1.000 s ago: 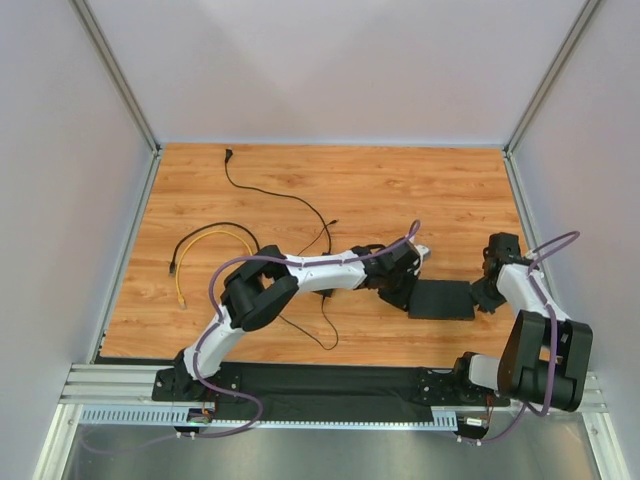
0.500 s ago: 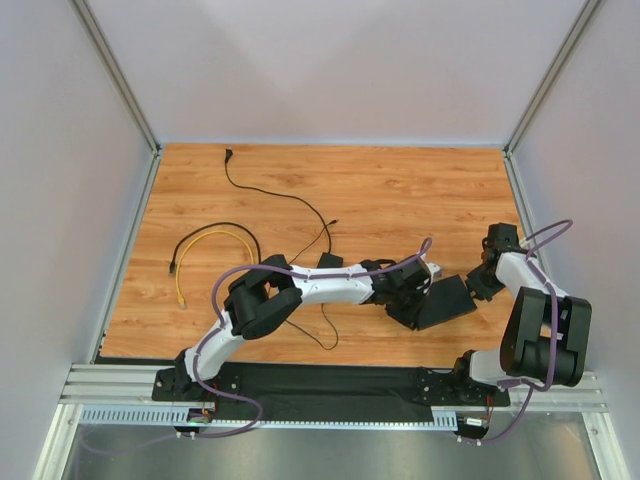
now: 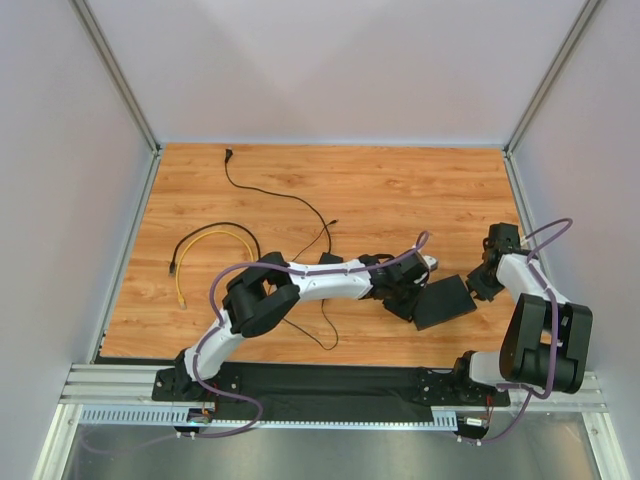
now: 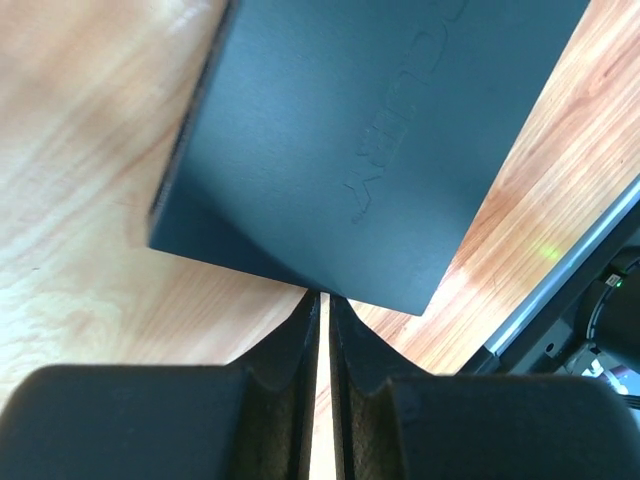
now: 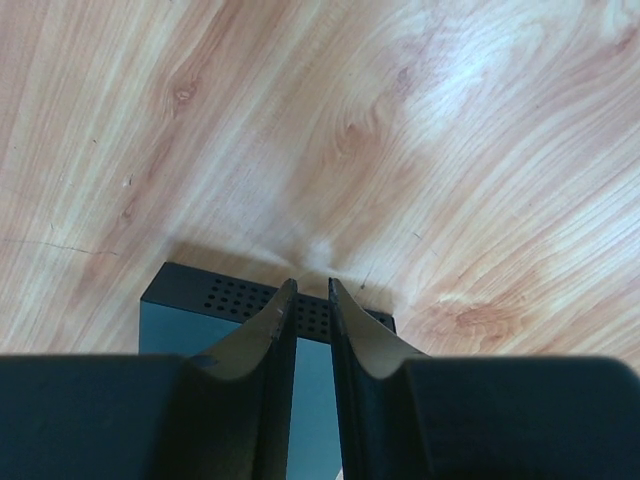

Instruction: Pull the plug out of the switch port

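Observation:
The switch point(image 3: 443, 302) is a flat matte-black box lying askew on the wood floor between my two grippers. My left gripper point(image 3: 404, 298) is at its left edge. In the left wrist view the switch point(image 4: 350, 140) fills the top, and the gripper point(image 4: 322, 300) touches its near edge, shut to a thin slit with only wood showing through. My right gripper point(image 3: 482, 284) is at the switch's right end. In the right wrist view its tips point(image 5: 310, 288) hover over the perforated side of the switch point(image 5: 225, 297), almost shut, with nothing between them. No plug or cable shows in the switch.
A small black adapter brick point(image 3: 330, 260) with thin black cables lies just behind the left arm's forearm. A black lead runs to a plug point(image 3: 230, 153) at the back left. A yellow and a black cable point(image 3: 215, 235) coil at the left. Grey walls enclose the floor.
The switch has turned from lying level to askew, its right end now further back. My left gripper shifted a little toward the front at its left edge. My right gripper shifted back a little.

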Action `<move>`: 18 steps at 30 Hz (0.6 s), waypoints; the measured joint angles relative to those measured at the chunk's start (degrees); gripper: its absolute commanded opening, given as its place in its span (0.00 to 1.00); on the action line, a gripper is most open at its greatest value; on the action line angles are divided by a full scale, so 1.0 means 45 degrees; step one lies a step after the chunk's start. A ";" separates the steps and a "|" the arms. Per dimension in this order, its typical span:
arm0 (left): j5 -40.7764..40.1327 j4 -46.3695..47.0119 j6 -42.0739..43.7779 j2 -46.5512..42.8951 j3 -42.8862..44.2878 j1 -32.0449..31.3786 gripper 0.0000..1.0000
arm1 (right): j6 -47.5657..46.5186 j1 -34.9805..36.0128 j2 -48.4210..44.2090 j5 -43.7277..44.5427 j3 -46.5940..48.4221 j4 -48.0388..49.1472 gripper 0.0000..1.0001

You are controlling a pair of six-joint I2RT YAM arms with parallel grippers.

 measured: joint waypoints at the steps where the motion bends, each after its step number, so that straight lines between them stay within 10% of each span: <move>1: 0.0005 -0.0078 0.0000 0.0000 0.0058 0.0039 0.14 | -0.0034 0.0000 0.0058 -0.0015 0.0000 0.0053 0.21; 18: 0.1035 -0.2210 0.0816 0.2040 0.3677 0.2166 0.17 | 0.0121 0.0389 -0.3925 -0.1035 -0.2327 0.0957 0.23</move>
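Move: The black switch lies between the hands: its middle is about 7 cm to the left hand's right and 3 cm ahead, some 1 cm lower. From the right hand it is about 6 cm to the left and 1 cm back, at nearly the same height. The power adapter sits roughly 20 cm left and 9 cm ahead of the left hand, with a thin cable's end about 18 cm left and 22 cm ahead of it. Left fingertips push the switch's left end forward about 9 cm while the right tips edge left against it. ##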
